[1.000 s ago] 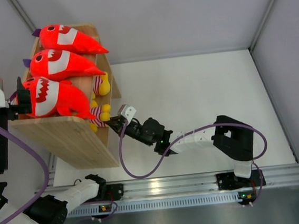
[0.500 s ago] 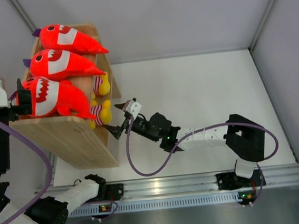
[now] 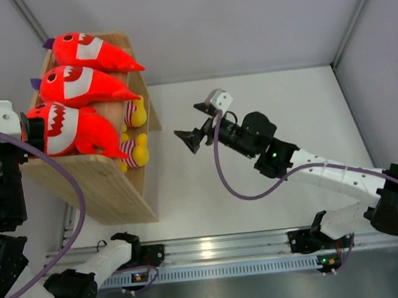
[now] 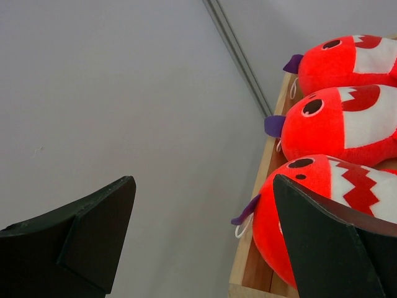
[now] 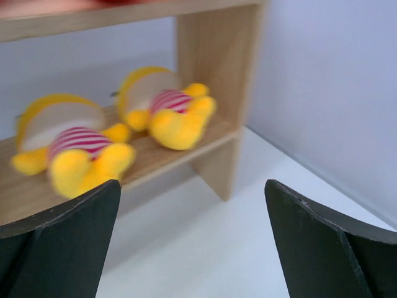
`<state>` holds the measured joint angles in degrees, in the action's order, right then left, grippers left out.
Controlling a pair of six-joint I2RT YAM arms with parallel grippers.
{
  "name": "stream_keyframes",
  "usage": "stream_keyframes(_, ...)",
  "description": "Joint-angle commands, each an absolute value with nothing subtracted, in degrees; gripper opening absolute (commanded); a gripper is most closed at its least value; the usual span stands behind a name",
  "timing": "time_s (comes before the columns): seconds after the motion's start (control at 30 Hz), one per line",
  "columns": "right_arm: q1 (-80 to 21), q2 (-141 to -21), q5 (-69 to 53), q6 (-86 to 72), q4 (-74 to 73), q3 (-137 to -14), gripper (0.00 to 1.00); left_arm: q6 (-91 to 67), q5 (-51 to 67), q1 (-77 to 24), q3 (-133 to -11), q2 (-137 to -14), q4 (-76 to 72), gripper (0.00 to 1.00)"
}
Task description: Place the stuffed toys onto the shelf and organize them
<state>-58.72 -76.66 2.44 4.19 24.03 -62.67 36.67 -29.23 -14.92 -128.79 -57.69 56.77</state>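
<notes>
Three red plush sharks (image 3: pixel 83 85) lie side by side on the top tray of the wooden shelf (image 3: pixel 97 190). Two yellow striped toys (image 3: pixel 137 153) lie on its lower board, both showing in the right wrist view (image 5: pixel 74 149) (image 5: pixel 170 112). My right gripper (image 3: pixel 191 124) hangs open and empty over the white table, well to the right of the shelf. In its own view the right gripper (image 5: pixel 192 186) faces the lower board (image 5: pixel 161 158). My left gripper (image 4: pixel 203 186) is open and empty at the shelf's left end, beside the nearest shark's head (image 4: pixel 310 186).
Grey walls close the table in at the back and on both sides. The shelf's upright (image 5: pixel 217 93) stands on the white table (image 3: pixel 273 114). An aluminium rail (image 3: pixel 250 242) with both arm bases runs along the near edge.
My right gripper opened, let go of the near yellow toy on the lower board, and drew back to the right, away from the shelf. The left gripper stayed open and barely moved.
</notes>
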Motion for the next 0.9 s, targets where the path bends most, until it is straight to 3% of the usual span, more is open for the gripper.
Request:
stream_keyframes(0.0,-50.0,-71.2,6.0,0.4,7.8,-66.3,0.99,34.9,-29.7,-13.5,-128.6,-57.4,54.5,0.99)
stream_keyframes(0.13,-38.5,-70.2,12.7,-6.9,-3.6,-64.7,0.99,34.9,-30.1,-12.7,-127.2,-56.7,54.4,0.99)
stream_keyframes(0.37,-17.6,-71.5,15.6,-20.6,-5.1,-57.9,0.99,34.7,-30.4,-11.3,-124.7,-55.8,54.5,0.99)
stream_keyframes(0.5,-15.8,-71.2,22.8,-20.7,-4.0,-55.7,0.99,34.1,-29.6,-10.6,-123.5,-56.2,54.5,0.98)
stream_keyframes(0.87,-15.6,-69.5,24.6,-18.9,2.9,-51.6,0.99,32.3,-26.8,-8.3,-122.5,-58.3,54.7,0.99)
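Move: The nearest of the three red toys on the shelf top lies about 9 cm ahead of my left hand, 10 cm to its right and 8 cm below. The middle red toy is some 12 cm beyond that one and a little farther right. From my right hand, already clear of the shelf, the near yellow toy on the lower board is about 17 cm left, 3 cm back and 10 cm down; the far yellow toy sits some 12 cm beyond the near one. My right hand, open and empty, sweeps away from the shelf over the bare table: about 34 cm right and 15 cm forward, sinking 15 cm after a level start. It swings clockwise some 65 degrees, dips its fingers to point ahead and slightly down, and almost stops. My left hand, fingers still wide open, eases down about 3 cm, then also forward, towards the nearest red toy, tipping slightly down. ##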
